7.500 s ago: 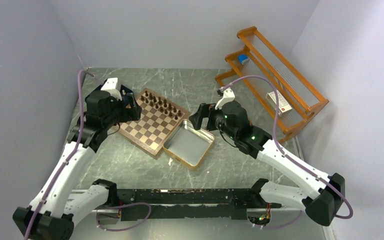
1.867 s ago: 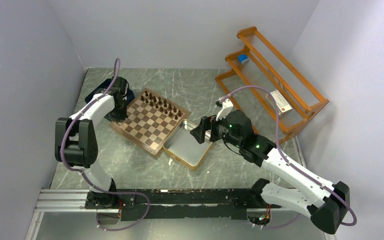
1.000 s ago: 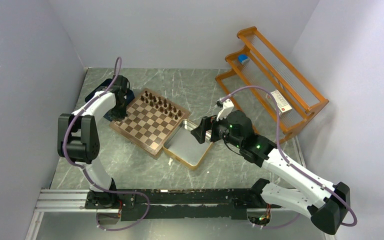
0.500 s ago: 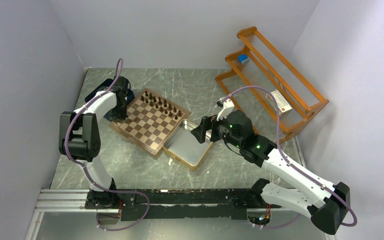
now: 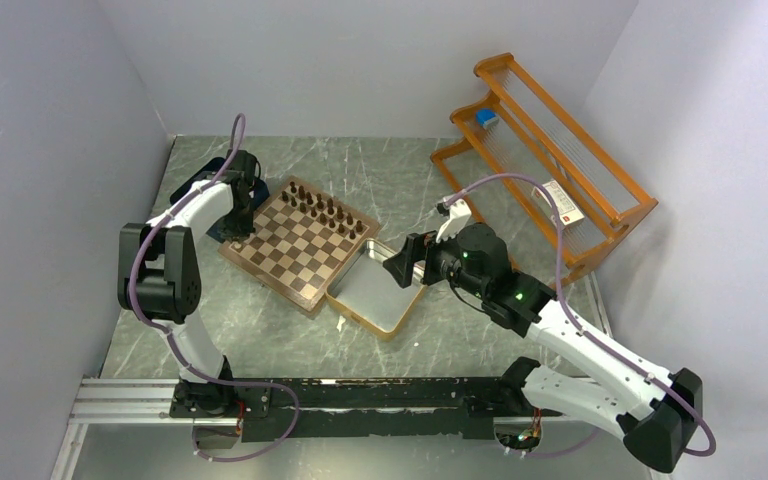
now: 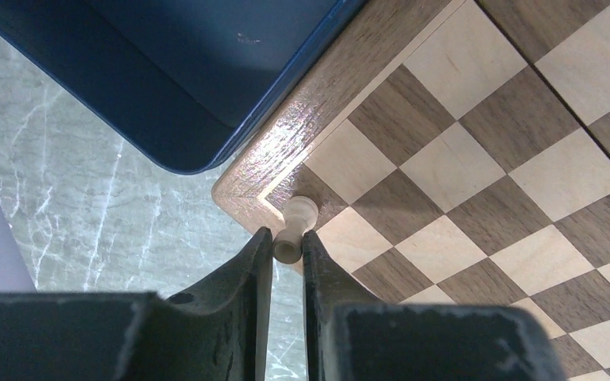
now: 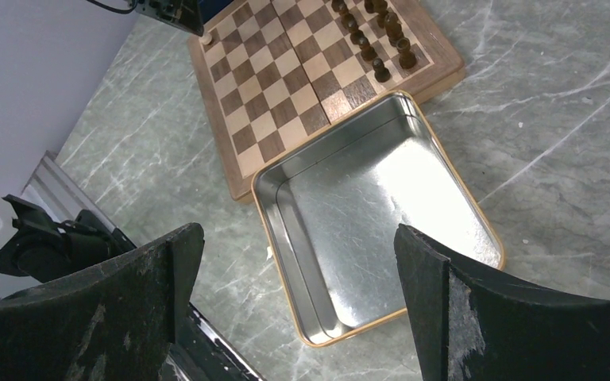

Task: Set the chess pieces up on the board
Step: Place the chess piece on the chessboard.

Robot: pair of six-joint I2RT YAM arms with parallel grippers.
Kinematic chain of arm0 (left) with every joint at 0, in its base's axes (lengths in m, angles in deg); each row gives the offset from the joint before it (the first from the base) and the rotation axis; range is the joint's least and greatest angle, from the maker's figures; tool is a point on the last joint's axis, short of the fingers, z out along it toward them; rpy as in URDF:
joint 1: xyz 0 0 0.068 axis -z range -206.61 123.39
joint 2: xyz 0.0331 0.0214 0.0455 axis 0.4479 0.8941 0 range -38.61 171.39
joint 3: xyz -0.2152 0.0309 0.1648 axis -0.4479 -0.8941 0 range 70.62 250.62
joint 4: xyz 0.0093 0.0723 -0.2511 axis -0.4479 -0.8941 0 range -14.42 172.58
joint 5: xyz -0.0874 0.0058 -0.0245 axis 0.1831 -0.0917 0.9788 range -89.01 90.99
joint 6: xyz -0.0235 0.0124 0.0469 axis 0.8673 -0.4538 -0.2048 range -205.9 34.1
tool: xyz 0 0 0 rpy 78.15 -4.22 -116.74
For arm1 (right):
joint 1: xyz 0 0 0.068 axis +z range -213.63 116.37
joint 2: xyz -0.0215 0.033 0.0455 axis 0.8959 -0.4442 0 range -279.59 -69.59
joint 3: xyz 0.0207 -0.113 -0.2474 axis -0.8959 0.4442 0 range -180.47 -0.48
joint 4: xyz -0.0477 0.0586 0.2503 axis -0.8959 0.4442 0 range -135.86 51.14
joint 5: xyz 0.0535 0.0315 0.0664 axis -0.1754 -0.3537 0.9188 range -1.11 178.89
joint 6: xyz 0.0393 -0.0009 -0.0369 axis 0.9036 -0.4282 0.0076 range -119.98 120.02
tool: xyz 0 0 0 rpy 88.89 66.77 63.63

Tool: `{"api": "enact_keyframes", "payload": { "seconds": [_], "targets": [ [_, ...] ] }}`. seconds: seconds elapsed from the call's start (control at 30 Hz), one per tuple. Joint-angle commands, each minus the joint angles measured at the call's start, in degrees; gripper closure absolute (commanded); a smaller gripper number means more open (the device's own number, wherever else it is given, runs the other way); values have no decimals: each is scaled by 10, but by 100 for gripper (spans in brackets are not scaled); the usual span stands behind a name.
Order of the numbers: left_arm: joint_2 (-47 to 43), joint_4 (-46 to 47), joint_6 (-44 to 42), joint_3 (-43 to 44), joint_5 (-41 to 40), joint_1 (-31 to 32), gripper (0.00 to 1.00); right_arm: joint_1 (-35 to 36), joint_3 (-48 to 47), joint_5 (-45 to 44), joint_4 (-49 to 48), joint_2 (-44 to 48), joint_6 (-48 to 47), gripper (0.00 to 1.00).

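The board (image 5: pixel 295 255) lies left of centre, with dark chess pieces (image 5: pixel 320 207) in rows along its far edge. My left gripper (image 6: pixel 286 242) is shut on the top of a pale tan piece (image 6: pixel 295 226). That piece stands upright on the dark corner square at the board's left corner (image 6: pixel 242 186). Seen from above, the left gripper (image 5: pixel 240 228) points down at that corner. My right gripper (image 7: pixel 294 238) hangs open and holds nothing above the silver tin (image 7: pixel 381 206). The right wrist view also takes in the board (image 7: pixel 278 87), the dark pieces (image 7: pixel 369 40) and the pale piece (image 7: pixel 206 38).
A navy tray (image 6: pixel 206 71) sits against the board's left corner, also visible from above (image 5: pixel 200 185). The silver gold-rimmed tin (image 5: pixel 375 290) touches the board's right side. An orange wooden rack (image 5: pixel 545 150) stands at the back right. Walls close in left, back and right.
Since 7.5 s ago the left arm has stretched out to the board's left corner. Over the last second it has stayed there, and the right arm has stayed almost still.
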Motion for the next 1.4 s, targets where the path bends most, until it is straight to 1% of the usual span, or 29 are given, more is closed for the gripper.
{"api": "enact_keyframes", "payload": {
  "seconds": [0.0, 0.43, 0.8, 1.13, 1.23, 1.27, 1.37],
  "targets": [
    [0, -2, -4, 18, -15, -3, 80, -3, 0, -2, -5, 8, 3, 5],
    [4, 11, -8, 3, -14, -3, 79, -3, 10, -14, -17, 16, 4, 5],
    [14, 14, -10, 1, -13, -3, 75, -3, 12, -15, -18, 13, 4, 6],
    [1, 7, -9, 17, -5, -3, 62, -3, 7, -21, -11, 18, 2, 6],
    [-11, 4, -4, 31, -6, -2, 52, -3, 5, -17, -10, 17, 3, 6],
    [-16, 3, -3, 37, -5, -2, 50, -3, 5, -11, -11, 19, 0, 6],
    [-33, 3, 3, 51, 11, -2, 49, -3, 9, -3, -17, 26, 4, 6]
  ]
}}
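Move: Straight below the left fingers, which hold the light chess piece by its head, lies the board's dark corner square, about 3 cm down. The nearest dark pawn stands about 11 cm ahead and 11 cm to the right; the blue tray's middle is some 10 cm ahead and 4 cm left. From the idle right hand the corner square lies about 39 cm left, 13 cm ahead and 19 cm lower. Holding nearly still over the corner square, the left hand keeps its light grip on the piece's head, then eases down about half a centimetre and opens its fingers to roughly half width, letting go of the piece. Right at the end the hand starts up by about 1 cm, edging forward, with no real turn of the wrist. ##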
